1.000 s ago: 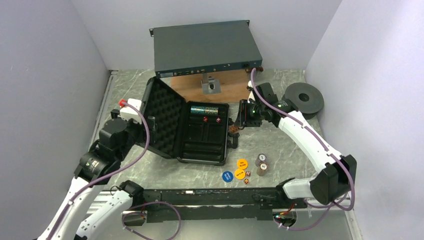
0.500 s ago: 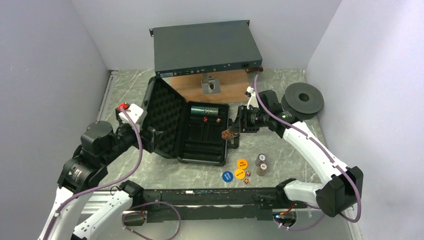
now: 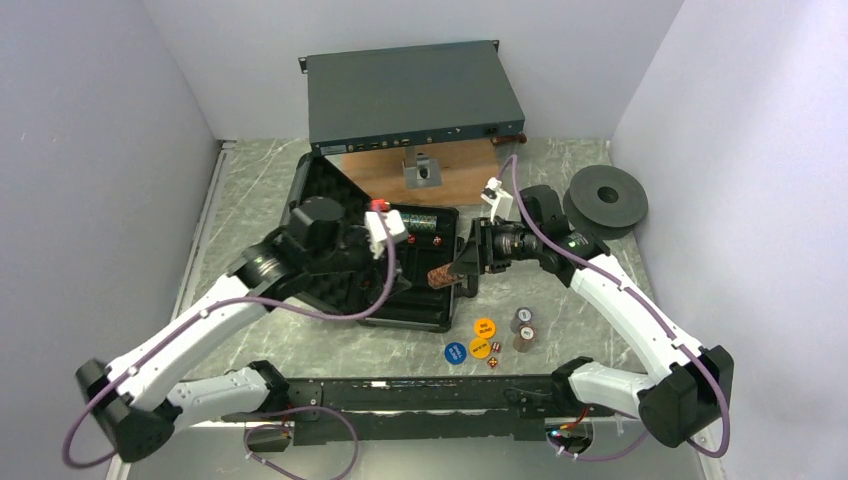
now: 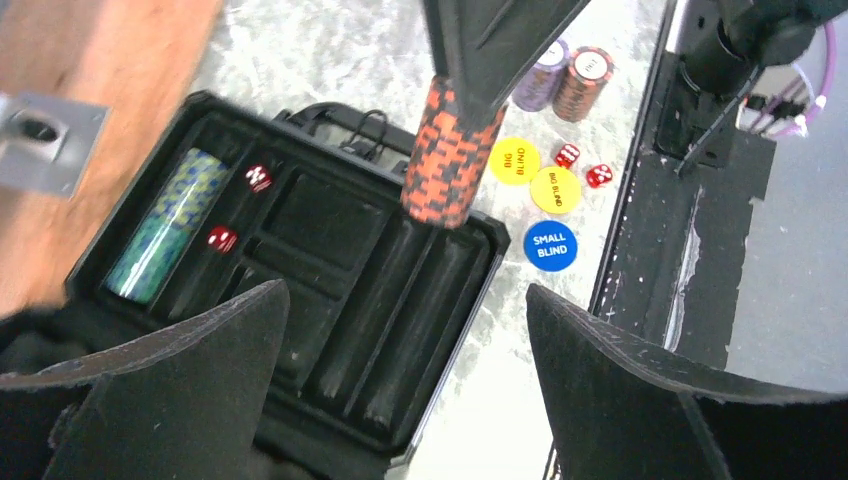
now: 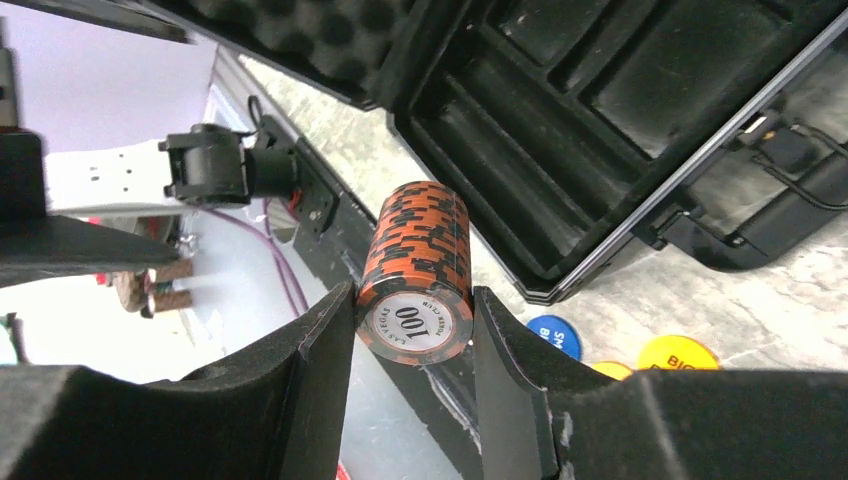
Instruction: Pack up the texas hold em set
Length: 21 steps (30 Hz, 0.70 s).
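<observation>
The black case (image 3: 430, 310) lies open with its foam lid (image 3: 325, 185) tilted back to the left. My right gripper (image 5: 412, 330) is shut on an orange-and-black chip stack (image 5: 417, 270), which hangs tilted over the tray's right edge (image 3: 441, 272). My left gripper (image 4: 400, 300) is open and empty above the tray's front slots. A green-blue chip stack (image 4: 165, 225) and two red dice (image 4: 258, 178) lie in the tray's back compartments. On the table right of the case are two chip stacks (image 3: 523, 328), yellow, orange and blue discs (image 3: 479, 348) and two dice (image 3: 494, 354).
A grey-blue rack unit (image 3: 410, 95) sits at the back on a wooden board (image 3: 450, 180) with a grey bracket (image 3: 420, 172). A dark spool (image 3: 606, 200) lies at the back right. A black rail (image 3: 420, 395) runs along the front edge. Walls close in both sides.
My left arm has swung from the left of the case to above its tray, jaws still wide. My right gripper has carried the orange chip stack left, over the tray's edge.
</observation>
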Tool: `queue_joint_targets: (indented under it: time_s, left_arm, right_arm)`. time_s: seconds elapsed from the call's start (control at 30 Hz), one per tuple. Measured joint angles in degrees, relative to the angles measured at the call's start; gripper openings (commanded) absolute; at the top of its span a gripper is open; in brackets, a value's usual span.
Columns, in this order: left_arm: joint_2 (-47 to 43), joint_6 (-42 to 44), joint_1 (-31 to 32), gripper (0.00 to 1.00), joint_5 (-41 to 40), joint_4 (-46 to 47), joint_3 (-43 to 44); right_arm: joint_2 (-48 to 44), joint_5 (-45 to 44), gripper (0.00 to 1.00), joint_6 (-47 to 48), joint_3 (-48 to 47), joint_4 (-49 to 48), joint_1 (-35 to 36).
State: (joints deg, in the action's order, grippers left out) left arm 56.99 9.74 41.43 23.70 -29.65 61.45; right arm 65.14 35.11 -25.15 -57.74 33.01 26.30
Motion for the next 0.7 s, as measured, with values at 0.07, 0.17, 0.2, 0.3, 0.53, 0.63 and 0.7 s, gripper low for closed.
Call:
queue_joint_targets:
  time_s: [0.07, 0.17, 0.2, 0.3, 0.53, 0.63, 0.7]
  left_arm:
    - [3.8, 2.1, 2.3, 0.96, 0.5, 1.5, 0.7]
    - [7.3, 4.6, 4.4, 0.96, 1.7, 3.8, 0.8]
    - [7.8, 5.2, 4.8, 0.96, 2.3, 4.5, 0.8]
    - [8.3, 6.1, 5.2, 0.94, 4.0, 5.5, 1.0]
    - [10.6, 7.1, 6.6, 0.9, 5.5, 5.2, 2.7]
    - [11.4, 6.9, 7.0, 0.9, 4.9, 5.0, 2.7]
    - [11.5, 6.2, 7.1, 0.9, 4.9, 5.0, 2.7]
  right_arm:
    - [-0.2, 1.8, 0.01, 0.1, 0.6, -0.2, 0.0]
    - [-0.5, 4.1, 0.02, 0.3, 0.6, -0.3, 0.4]
    - [-0.7, 4.7, 0.02, 0.4, 0.6, -0.4, 0.5]
    - [-1.2, 6.2, 0.02, 0.6, 0.7, -1.2, 1.0]
    - [-1.4, 7.4, 0.02, 0.9, 0.8, -1.9, 1.7]
    - [-1.4, 7.4, 0.02, 1.0, 0.8, -1.9, 1.8]
    - [-1.4, 7.4, 0.02, 1.0, 0.8, -1.9, 1.8]
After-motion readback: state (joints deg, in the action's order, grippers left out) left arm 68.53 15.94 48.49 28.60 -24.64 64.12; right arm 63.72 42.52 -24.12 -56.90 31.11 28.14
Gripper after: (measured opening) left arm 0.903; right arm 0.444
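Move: The orange chip stack, held in the right fingers, lies about 8 cm to the left hand's right, 5 cm lower and 1 cm ahead. In the case, some 20 cm below the left hand, the red dice sit about 9 cm ahead and 5 cm right, the green chip stack 13 cm ahead and 3 cm right. From the right hand, the left gripper is about 11 cm left, 3 cm higher and level fore and aft. Left hand, open, reaches some 6 cm right and slightly down towards the chip stack; right, gripping it, backs 2.5 cm. ##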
